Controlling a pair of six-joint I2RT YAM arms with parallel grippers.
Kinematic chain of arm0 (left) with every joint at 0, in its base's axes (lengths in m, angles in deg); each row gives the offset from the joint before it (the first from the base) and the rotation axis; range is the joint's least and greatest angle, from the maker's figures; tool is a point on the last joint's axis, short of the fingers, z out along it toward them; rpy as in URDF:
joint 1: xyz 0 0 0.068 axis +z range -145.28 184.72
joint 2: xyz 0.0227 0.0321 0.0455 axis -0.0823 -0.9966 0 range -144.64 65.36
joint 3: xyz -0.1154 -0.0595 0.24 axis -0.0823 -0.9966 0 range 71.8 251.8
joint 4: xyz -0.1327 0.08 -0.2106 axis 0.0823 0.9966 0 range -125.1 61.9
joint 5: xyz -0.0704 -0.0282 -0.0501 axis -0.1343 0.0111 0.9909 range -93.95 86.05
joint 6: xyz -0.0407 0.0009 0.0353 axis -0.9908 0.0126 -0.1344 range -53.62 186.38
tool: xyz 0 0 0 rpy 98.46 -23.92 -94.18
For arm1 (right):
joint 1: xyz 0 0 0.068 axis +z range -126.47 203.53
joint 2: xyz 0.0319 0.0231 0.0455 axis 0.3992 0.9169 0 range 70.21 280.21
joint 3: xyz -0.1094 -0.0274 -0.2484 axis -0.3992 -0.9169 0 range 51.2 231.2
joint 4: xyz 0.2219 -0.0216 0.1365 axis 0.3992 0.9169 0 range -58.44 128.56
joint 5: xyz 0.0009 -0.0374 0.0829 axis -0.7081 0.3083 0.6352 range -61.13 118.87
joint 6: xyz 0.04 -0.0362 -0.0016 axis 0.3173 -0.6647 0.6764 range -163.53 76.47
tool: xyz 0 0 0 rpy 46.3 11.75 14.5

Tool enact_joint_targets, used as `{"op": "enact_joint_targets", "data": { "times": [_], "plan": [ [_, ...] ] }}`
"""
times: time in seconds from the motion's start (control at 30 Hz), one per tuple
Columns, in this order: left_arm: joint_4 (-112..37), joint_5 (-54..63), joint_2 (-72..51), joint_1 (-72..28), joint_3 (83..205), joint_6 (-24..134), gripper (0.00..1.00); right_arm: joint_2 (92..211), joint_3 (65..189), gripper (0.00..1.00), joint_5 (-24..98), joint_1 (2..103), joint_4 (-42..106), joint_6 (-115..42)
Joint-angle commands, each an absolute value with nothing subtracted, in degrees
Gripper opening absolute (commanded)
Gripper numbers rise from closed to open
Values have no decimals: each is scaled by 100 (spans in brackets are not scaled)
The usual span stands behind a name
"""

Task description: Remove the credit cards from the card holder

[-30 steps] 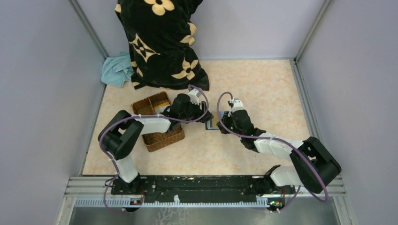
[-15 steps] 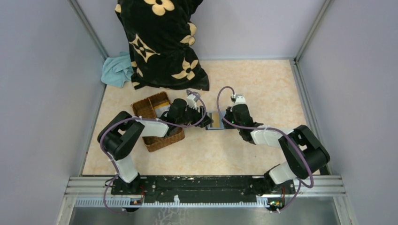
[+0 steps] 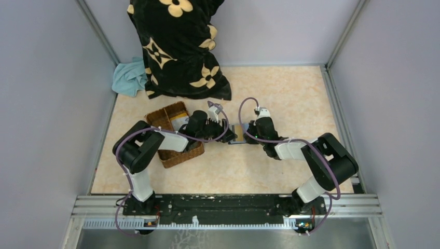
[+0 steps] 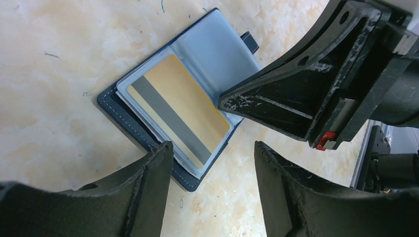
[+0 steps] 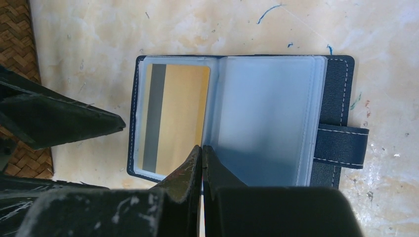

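The card holder lies open and flat on the table between my two grippers. A gold credit card with a grey stripe sits in the clear sleeve of its left half; the right half shows frosted sleeves and the navy clasp strap. My right gripper is shut, its tips resting on the holder's middle fold beside the card. My left gripper is open, low over the table at the holder's near corner, touching nothing. The card lies just ahead of the left fingers. Whether other cards sit beneath is hidden.
A brown wicker basket stands just left of the holder, under my left arm; its edge shows in the right wrist view. A black flowered cushion and a blue cloth lie at the back left. Grey walls enclose the table.
The right arm has reached lower and its gripper has come down onto the holder's fold, still shut. The left gripper has edged a little lower toward the holder, still open.
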State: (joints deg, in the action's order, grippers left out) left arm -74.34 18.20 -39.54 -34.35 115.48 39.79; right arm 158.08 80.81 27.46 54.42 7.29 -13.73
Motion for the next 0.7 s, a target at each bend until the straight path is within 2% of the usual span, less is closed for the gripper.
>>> {"op": "enact_joint_targets", "data": {
  "times": [0.0,0.13,0.17,0.2,0.23,0.27,0.3,0.67],
  "plan": [
    [-7680,2017,-4114,-3421,11601,3864,68,15901,8022,0,2804,5434,357,-1310],
    [-7728,2052,-4164,-3421,11614,3824,67,15949,7980,0,2877,5421,257,-1299],
    [-7724,2033,-4180,-3421,11628,3817,63,15960,7960,0,2907,5408,218,-1291],
    [-7617,1970,-4206,-3421,11653,3810,48,15973,7933,0,2966,5387,163,-1268],
    [-7491,1884,-4231,-3421,11695,3817,21,15983,7905,0,3033,5359,99,-1224],
    [-7331,1774,-4265,-3423,11750,3862,3,15993,7861,0,3101,5326,34,-1177],
    [-7156,1649,-4277,-3422,11807,3925,0,16003,7832,0,3170,5285,-27,-1139],
    [-5880,422,-4433,-3421,12238,4393,0,16021,7731,0,3473,5192,-337,-1091]
  ]
}}
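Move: Just ahead of the left hand, some 3 cm forward, 2 cm left and 4 cm lower, is the left edge of the card holder; the gold card lies level with that edge but about 4 cm to its right. The basket's middle is roughly 26 cm left of this hand, 3 cm ahead and 3 cm below. From the right hand, the same edge is about 2 cm ahead and 6 cm left, at nearly its own height. Sinking a little as its fingers snap shut from wide open, the left hand then swings down, forward and left, about 3.5 cm lower and 2.5 cm farther out in all, rolling and turning counter-clockwise some 10 degrees, to set its closed tips against the holder's left border. The right hand stays put, closed tips still bearing on the holder beside the fold, and tilts about 5 degrees. ##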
